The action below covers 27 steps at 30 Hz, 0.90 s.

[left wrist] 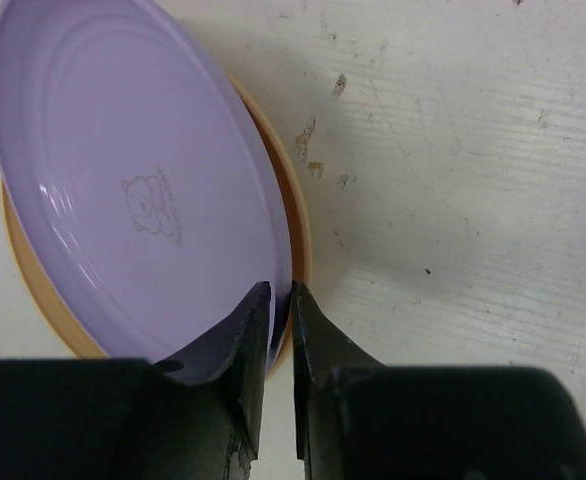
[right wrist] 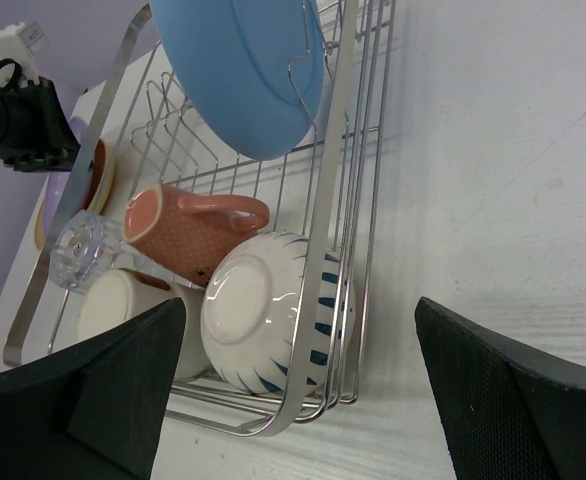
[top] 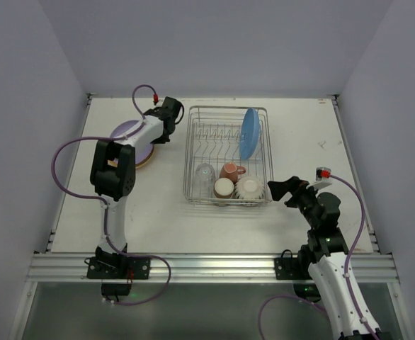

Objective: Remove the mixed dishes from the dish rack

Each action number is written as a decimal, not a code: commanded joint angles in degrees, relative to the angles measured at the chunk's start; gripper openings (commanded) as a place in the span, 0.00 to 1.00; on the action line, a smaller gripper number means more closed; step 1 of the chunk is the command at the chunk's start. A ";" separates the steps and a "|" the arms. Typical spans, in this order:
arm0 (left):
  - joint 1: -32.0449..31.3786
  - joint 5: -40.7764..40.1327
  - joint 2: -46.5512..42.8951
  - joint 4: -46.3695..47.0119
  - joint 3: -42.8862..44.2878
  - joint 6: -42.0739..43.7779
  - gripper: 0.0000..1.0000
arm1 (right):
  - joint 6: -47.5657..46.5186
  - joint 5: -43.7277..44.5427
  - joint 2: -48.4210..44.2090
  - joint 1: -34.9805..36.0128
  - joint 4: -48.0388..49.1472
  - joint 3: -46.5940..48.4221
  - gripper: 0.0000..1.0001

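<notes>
The purple plate (top: 126,129) (left wrist: 123,180) lies on the yellow-orange plate (top: 145,159) (left wrist: 295,215) on the table left of the dish rack (top: 190,156) (right wrist: 338,150). My left gripper (top: 163,132) (left wrist: 281,288) straddles the purple plate's rim, its jaws a narrow slit apart. In the rack a blue plate (top: 248,133) (right wrist: 243,70) stands upright. At its near end are a clear glass tumbler (top: 205,173) (right wrist: 81,250), a reddish-brown cup, a cream-white cup, and a cream bowl (top: 250,188) (right wrist: 263,310) with blue strokes. My right gripper (top: 282,191) (right wrist: 300,305) hangs wide open just right of the rack's near corner, facing the bowl.
White walls enclose the table on the left, back and right. The rack's wire rim stands between my right gripper and the bowl. Bare tabletop (top: 307,142) lies right of the rack and in front of it.
</notes>
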 commanded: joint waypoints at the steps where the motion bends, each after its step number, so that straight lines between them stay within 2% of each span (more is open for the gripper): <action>1: 0.57 0.14 -0.86 -1.85 0.90 1.91 0.19 | -0.78 -1.64 -0.28 -0.01 1.71 1.15 0.99; 15: 0.57 0.75 -2.00 -2.91 1.34 1.82 0.35 | -0.78 -1.55 -0.28 -0.01 1.63 1.15 0.99; 18: 0.57 1.72 -3.23 -2.38 0.99 1.82 0.41 | -0.78 -1.55 -0.36 -0.01 1.71 1.15 0.99; 25: 0.57 7.07 -8.32 0.87 -1.12 2.26 0.65 | -0.69 -1.64 -0.28 -0.01 1.71 1.15 0.99; 27: 0.57 10.15 -11.04 3.40 -2.69 2.61 0.68 | -0.78 -1.64 -0.36 -0.01 1.71 1.15 0.99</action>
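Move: The purple plate's raised right rim is still between the left fingertips, its middle about 9 cm to the left, 4 cm ahead and 2 cm lower. The yellow plate lies under it, roughly 8 cm left, 3 cm ahead and 4 cm below the hand. The dish rack's middle is some 33 cm to the right and 3 cm back. From the idle right hand, the purple plate is about 60 cm left, 25 cm ahead and 10 cm down. The purple plate's rim comes free as the left fingers, barely parted at first, spread to about two thirds open. Meanwhile the left hand eases back barely half a centimetre and holds nearly still, then lifts about 2 cm and shifts a good centimetre right, away from the rim. ##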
